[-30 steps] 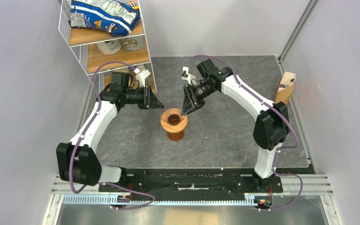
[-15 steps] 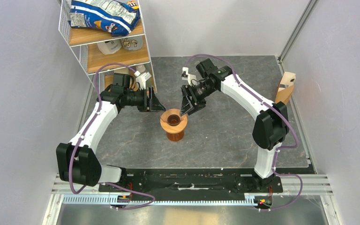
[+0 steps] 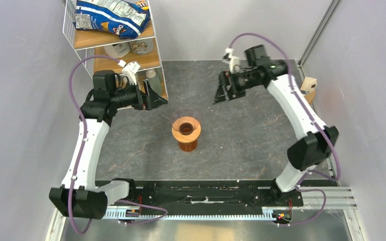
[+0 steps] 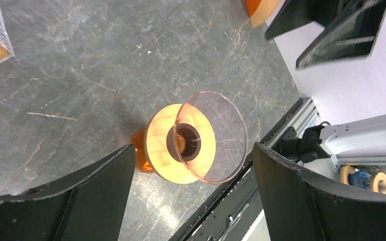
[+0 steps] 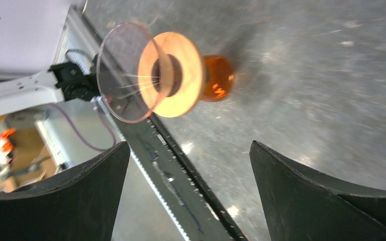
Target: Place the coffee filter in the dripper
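The dripper (image 3: pixel 186 128), a light-wood ring with a dark centre hole, sits on an amber glass vessel (image 3: pixel 187 145) mid-table. A clear, see-through cone (image 4: pixel 216 135) rests in the ring (image 4: pixel 156 150); ring and table show through it (image 5: pixel 125 70). Tan-brown coffee filter paper (image 4: pixel 259 7) stands in the pale wooden stand (image 3: pixel 310 84) by the right wall. My left gripper (image 3: pixel 156 98) hangs open, raised, left of and behind the dripper (image 5: pixel 178 75), empty (image 4: pixel 193 146). My right gripper (image 3: pixel 221 94) is open and empty too (image 5: pixel 189 143), raised behind and right of it.
A white wire shelf (image 3: pixel 88 55) at the back left carries a chip bag (image 3: pixel 113 17) and jugs, close to my left wrist. The black base rail (image 3: pixel 196 193) runs along the near edge. Walls close in left and right.
Both grippers were narrow and close beside the dripper's rim; they have opened wide and drawn up and away, the left toward the shelf, the right toward the back right.
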You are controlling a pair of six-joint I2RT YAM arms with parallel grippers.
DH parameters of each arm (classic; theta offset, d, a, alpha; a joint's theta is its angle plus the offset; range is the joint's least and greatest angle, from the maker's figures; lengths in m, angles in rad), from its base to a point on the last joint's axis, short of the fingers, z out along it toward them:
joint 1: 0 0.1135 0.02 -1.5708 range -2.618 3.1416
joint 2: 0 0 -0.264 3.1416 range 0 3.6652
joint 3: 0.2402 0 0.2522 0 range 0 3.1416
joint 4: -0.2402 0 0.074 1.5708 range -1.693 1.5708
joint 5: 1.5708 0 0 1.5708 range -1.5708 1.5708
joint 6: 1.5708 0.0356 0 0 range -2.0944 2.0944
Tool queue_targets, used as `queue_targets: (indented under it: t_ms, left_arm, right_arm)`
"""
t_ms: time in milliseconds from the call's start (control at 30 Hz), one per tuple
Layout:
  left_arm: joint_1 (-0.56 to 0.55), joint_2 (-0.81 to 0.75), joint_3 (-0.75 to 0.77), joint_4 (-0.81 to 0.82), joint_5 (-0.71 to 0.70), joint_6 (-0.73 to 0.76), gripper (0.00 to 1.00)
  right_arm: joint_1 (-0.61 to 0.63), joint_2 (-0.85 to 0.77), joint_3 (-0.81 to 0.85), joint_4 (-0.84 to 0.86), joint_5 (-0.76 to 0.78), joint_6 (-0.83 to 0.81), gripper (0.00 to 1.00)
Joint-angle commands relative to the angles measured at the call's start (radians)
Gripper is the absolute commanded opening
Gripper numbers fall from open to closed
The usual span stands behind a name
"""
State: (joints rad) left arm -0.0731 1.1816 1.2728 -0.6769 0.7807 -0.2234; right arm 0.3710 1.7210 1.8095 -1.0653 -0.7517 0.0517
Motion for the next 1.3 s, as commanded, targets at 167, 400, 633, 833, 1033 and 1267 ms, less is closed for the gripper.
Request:
queue_targets:
  t_ms: [167, 400, 633, 833, 1033, 1267]
  left_arm:
    - [0.006, -0.199, -0.107, 0.094, -0.038, 0.003, 0.93]
    - [0.006, -0.205, -0.151, 0.172, 0.024, -0.078, 0.93]
    - [0.005, -0.179, -0.153, 0.159, 0.053, -0.082, 0.93]
    - [0.005, -0.167, -0.151, 0.127, 0.052, -0.068, 0.93]
    - [0.004, -0.146, -0.135, 0.12, 0.055, -0.076, 0.93]
    - [0.004, -0.126, -0.119, 0.12, 0.054, -0.086, 0.93]
  right_arm:
    - [-0.329, -0.337, -0.201, 0.024, 0.252, -0.129, 0.91]
    - [-0.666, -0.414, -0.407, 0.136, 0.374, -0.181, 0.7]
    - [-0.869, -0.352, -0.551, 0.347, 0.457, -0.186, 0.58]
    - [-0.914, -0.297, -0.68, 0.593, 0.536, -0.169, 0.53]
    - [-0.922, -0.217, -0.713, 0.732, 0.534, -0.161, 0.5]
    - [-0.923, -0.102, -0.673, 0.797, 0.544, -0.162, 0.51]
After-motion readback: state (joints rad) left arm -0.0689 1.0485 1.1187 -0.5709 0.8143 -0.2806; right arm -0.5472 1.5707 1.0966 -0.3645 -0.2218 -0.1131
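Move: The coffee filters stand upright against the right-hand wall, roughly 42 cm to the right of the right hand, some 13 cm farther out and 19 cm lower. The glass dripper is about 14 cm to the right hand's left, 5 cm back and 10 cm below, with the carafe under it, some 20 cm below the hand. From the left hand the coffee filters lie about 67 cm right, 11 cm ahead and 22 cm below. Sweeping right by over 40 cm, away from the dripper, the right hand rises slightly, then sinks to about 16 cm lower and finally eases forward to just short of the coffee filters. It turns clockwise some 60 degrees, fingers ending forward and down, the gap narrowing to about half. The empty left hand backs off a few centimetres, rising then sinking, fingers wide. ##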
